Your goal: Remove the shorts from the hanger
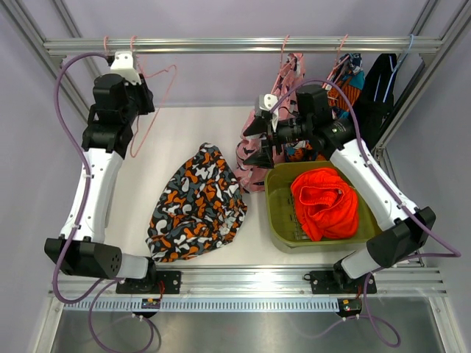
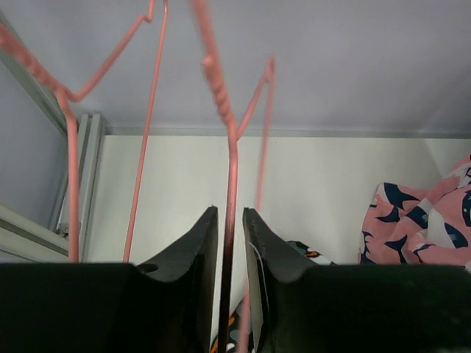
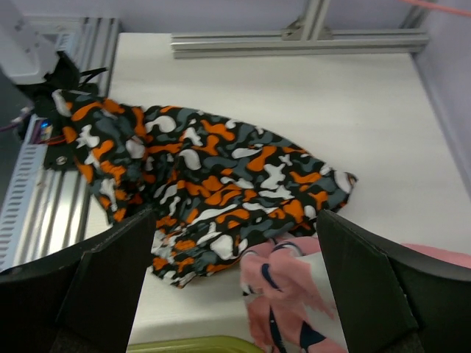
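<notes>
My left gripper [image 1: 129,68] is up by the top rail, its jaws nearly closed on the wire of an empty pink hanger [image 2: 230,147] that runs between its fingers [image 2: 229,213]. The camouflage shorts [image 1: 197,206] lie loose on the table, also in the right wrist view [image 3: 213,176]. The pink printed shorts [image 1: 274,110] hang from the rail. My right gripper [image 1: 255,143] is wide open beside their lower part, which shows between its fingers [image 3: 294,294]. The teal-orange-navy shorts [image 1: 352,77] and the black shorts [image 1: 379,88] hang further right. The orange shorts [image 1: 324,202] lie in a bin.
The green bin [image 1: 276,213] stands at the right front of the table, just under my right arm. The aluminium rail [image 1: 221,45] crosses the back, with frame posts at both sides. A second empty pink hanger hook [image 1: 107,45] hangs at the far left.
</notes>
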Controlling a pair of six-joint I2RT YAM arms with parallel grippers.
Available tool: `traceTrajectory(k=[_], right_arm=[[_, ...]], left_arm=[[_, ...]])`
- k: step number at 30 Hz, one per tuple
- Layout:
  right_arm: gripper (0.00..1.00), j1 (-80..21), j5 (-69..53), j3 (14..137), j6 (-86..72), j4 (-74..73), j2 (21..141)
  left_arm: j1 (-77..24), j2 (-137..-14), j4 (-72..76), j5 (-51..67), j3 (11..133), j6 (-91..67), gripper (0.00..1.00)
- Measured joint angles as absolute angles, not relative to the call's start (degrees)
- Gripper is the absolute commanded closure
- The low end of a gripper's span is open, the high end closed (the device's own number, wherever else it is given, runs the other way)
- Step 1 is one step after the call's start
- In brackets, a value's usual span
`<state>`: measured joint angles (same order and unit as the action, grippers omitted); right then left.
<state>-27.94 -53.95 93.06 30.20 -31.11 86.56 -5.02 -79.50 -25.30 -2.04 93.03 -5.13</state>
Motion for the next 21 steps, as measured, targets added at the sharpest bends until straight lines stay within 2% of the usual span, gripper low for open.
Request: traceTrajectory(k=[1,3,4,9,11,15,21], right_arm=[[0.01,-27.94,-55.59,93.43,31.68,-33.28,86.8],[0.0,-28.16,-58.22,94.43,35.94,-38.09,87.83],[0.01,-28.42,-58.85,95.31,38.26,-41.17,88.55],[0.01,-33.52,-57.41,97.73,50.89,-54.15,92.71],[0.0,-37.76,-54.78,97.8,55.55,-58.41,94.28],[0.01,-45.34,-49.3,95.02,60.23,-59.35,95.57],[0.01,-53.8,-35.83,88.42,56.77,-46.0,97.34]], left_arm=[[-5.02,-79.11,-25.17,-1.63,92.07,-5.37,0.61],[-5.02,-78.11,-25.1,-0.99,90.54,-5.65,0.5],[-5.02,-77.38,-25.12,-0.67,89.71,-5.82,0.4],[-5.02,-70.91,-24.93,0.34,86.26,-6.59,0.07],[-4.99,-67.51,-24.75,0.38,85.08,-6.81,0.01],[-5.02,-59.96,-24.93,0.3,82.94,-6.98,0.01],[-4.99,-47.81,-27.33,-0.05,77.49,-7.05,0.01]])
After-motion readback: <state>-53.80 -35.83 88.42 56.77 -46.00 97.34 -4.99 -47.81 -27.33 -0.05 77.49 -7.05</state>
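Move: The crumpled camouflage shorts lie on the table some 18 cm to the right hand's left, about 7 cm back and 33 cm below; the basin is about 22 cm to that hand's right and 7 cm back, its middle 30 cm below. The pink shorts hang roughly 12 cm ahead and 3 cm right, 8 cm below. From the left hand, the rail runs about 3 cm ahead, straight above by some 10 cm, another empty hanger hangs 7 cm left and 2 cm ahead at hand height, and the camouflage shorts lie about 21 cm back, 16 cm right, 38 cm below. Sinking about 16 cm while swinging back some 10 cm and then left about 8 cm, the wide-open right hand heads for the camouflage shorts, tipping its fingers down and turning counter-clockwise, still short of touching. The left fingers spread fully off the empty hanger's wire; that hand dips slightly, then backs off about 15 cm, rising 5 cm and tilting up. ##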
